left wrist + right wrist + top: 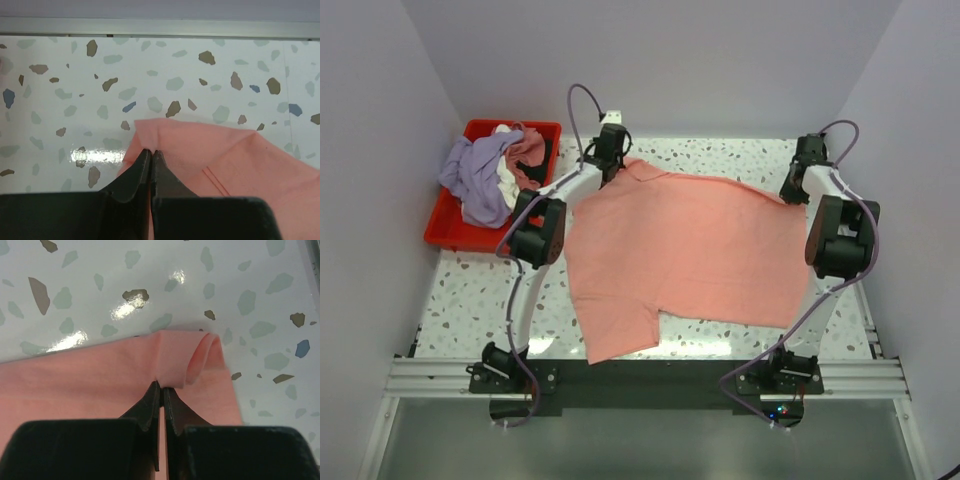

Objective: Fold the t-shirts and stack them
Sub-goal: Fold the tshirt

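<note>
A salmon-pink t-shirt (680,250) lies spread over the middle of the speckled table. My left gripper (613,160) is shut on its far left corner; in the left wrist view the black jaws (151,152) pinch a fold of pink cloth (210,150). At the far right, my right gripper (794,188) is shut on the shirt's other far corner, where the pinched hem (190,357) rolls over above the closed tips (162,386). The other t-shirts, lavender (475,175), white (506,182) and dusty rose (528,150), lie heaped at the far left.
A red plastic bin (455,235) at the far left holds the heaped shirts, the lavender one spilling over its left rim. A metal rail (160,26) runs along the table's far edge. White walls close in the back and both sides.
</note>
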Robot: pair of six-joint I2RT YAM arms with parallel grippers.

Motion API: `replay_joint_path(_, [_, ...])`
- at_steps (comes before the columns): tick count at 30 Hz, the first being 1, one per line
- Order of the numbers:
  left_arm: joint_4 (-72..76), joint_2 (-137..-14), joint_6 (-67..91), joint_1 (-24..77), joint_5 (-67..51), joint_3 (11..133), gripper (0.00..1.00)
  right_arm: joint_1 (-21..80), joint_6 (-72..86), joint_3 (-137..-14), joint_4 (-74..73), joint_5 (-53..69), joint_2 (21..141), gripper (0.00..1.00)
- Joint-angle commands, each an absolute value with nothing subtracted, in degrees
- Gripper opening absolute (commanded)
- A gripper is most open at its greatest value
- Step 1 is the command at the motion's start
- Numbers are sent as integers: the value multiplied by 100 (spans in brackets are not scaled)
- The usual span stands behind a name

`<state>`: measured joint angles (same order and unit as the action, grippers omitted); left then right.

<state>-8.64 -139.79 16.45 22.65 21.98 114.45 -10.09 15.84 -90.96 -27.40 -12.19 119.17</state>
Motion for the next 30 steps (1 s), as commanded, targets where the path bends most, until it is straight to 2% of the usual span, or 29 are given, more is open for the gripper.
replay_joint_path(1, [-255,-13465,1793,2180,2074,11523,0,-1020,1635,-9510,-2575,-1116,11847,0])
replay_joint_path(8, [-150,-12667,2056,2153,1987,10470,0,-1020,1565,-9185,-2628,-1046,11391,0])
replay_joint_path(12, [447,-11491,2380,2153,1837,8890,0,-1020,1451,-8887,-2733,-1037,10909,0])
replay_joint_path(18, [519,-10522,2864,2197,1740,7823,0,-1020,1389,-8719,-2988,-1178,10547,0])
replay_joint_path(30, [-667,-8940,3953,2408,2126,6461,0,-1020,1336,-8806,-3647,-1468,10283,0])
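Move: Both hands already pinch the pink t-shirt's far edge close to the table, with the rest lying flat towards the robot. From the left hand, the near-left sleeve lies about 45 cm back and straight in line, and the shirt's middle some 26 cm back and 18 cm right; the red bin is about 32 cm left and 5 cm back. From the right hand, the near-right corner is roughly 33 cm back and 2 cm left, the middle about 14 cm back and 30 cm left. Keeping its pinch on the shirt's far edge, the left hand first lifts a little, then draws back towards the robot by some 16 cm while climbing about 10 cm and drifting slightly left, carrying the edge back over the flat cloth towards the near-left sleeve as the wrist rolls left side down by nearly 20 degrees. The right hand, fingers still shut on its end, starts later and rises about 7 cm, easing back only about 4 cm towards the near-right corner with hardly any turn. ##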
